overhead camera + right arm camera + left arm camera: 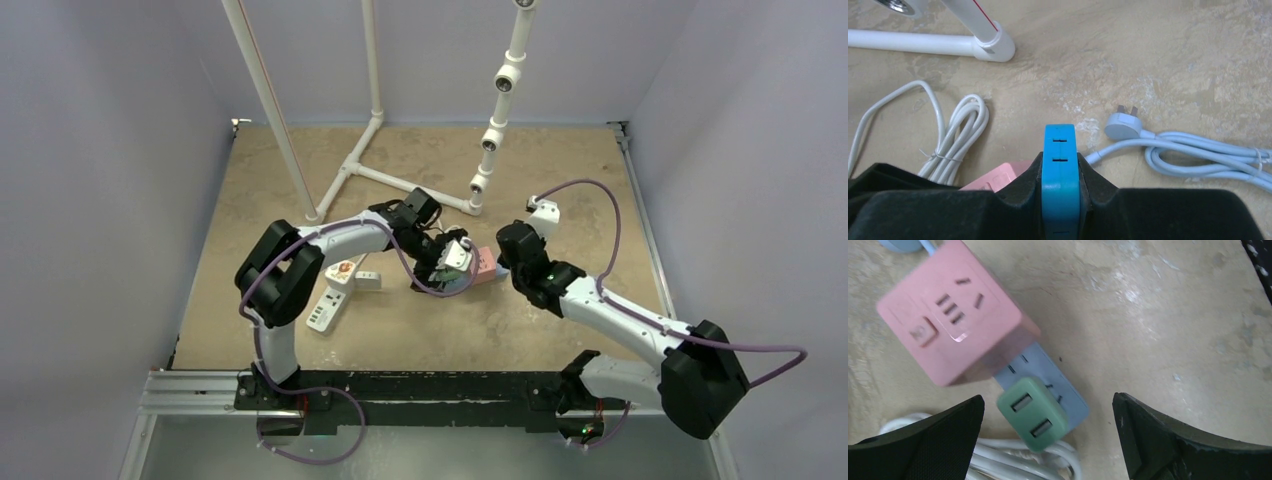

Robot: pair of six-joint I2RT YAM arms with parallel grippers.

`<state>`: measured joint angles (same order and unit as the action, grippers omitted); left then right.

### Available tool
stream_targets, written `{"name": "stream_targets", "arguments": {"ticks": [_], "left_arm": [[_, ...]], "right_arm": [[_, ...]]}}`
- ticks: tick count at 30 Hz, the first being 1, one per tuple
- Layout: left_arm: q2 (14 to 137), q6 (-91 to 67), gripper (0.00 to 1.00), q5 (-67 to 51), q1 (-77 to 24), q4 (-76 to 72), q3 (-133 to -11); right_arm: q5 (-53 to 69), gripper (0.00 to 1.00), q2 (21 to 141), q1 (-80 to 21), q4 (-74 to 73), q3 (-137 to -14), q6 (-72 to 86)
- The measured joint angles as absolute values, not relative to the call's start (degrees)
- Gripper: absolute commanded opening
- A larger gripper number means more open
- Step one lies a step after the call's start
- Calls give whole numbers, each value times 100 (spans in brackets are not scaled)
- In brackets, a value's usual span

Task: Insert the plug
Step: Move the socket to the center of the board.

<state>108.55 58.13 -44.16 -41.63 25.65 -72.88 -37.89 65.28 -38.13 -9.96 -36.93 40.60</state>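
A green plug (1033,412) with two USB ports on top stands on the face of a blue power strip (1040,362); how deep its pins sit is hidden. My left gripper (1048,402) hangs open above it, one finger (928,440) to each side, touching nothing. My right gripper (1060,200) is shut on a separate, deeper blue thing, clear of the power strip. A pink cube socket (948,310) lies against the strip. In the top view the left gripper (455,258) and the right gripper (508,262) meet around the pink cube (484,264).
A light blue plug (1122,125) with its coiled cable (1198,155) lies beyond the strip. A bundled white cable (955,135) lies near it. A white power strip (330,300) sits at the left. A white PVC pipe frame (350,170) stands at the back.
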Motion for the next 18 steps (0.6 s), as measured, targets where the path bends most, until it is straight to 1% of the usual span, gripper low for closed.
{"name": "stream_targets", "arguments": {"ticks": [4, 7, 13, 18], "left_arm": [[10726, 6436, 99, -4340, -3988, 3350, -7284], [10525, 6598, 99, -4233, -3776, 3583, -7218], [10433, 6681, 99, -3903, -3605, 3317, -6991], [10521, 6689, 99, -3763, -3612, 2917, -6956]], "right_arm": [[-3688, 0, 6689, -3774, -615, -3693, 3828], [-3616, 0, 6925, -3719, -325, -3693, 3680], [-3461, 0, 7454, -3629, -32, -3695, 3507], [-3286, 0, 7518, -3625, 145, -3695, 3485]]}}
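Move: Ahead and to the left of the left hand, about 3 cm each way and 4 cm below, lies the white cable coil. The green adapter on the blue strip stands roughly 1 cm ahead, 1 cm right and 2 cm below; the pink cube is some 3 cm ahead, 8 cm right and 1 cm lower. For the right hand, that cube lies about 7 cm left, 2 cm back and 7 cm below. Leaving the green adapter, the wide-open left hand shifts about 5 cm left, then also some 3 cm forward, to bring its fingers around the white coil, tipping only slightly. Meanwhile the right hand keeps its grip on the blue adapter and eases forward, then down and a little left, closing in on the pink cube's right side. ##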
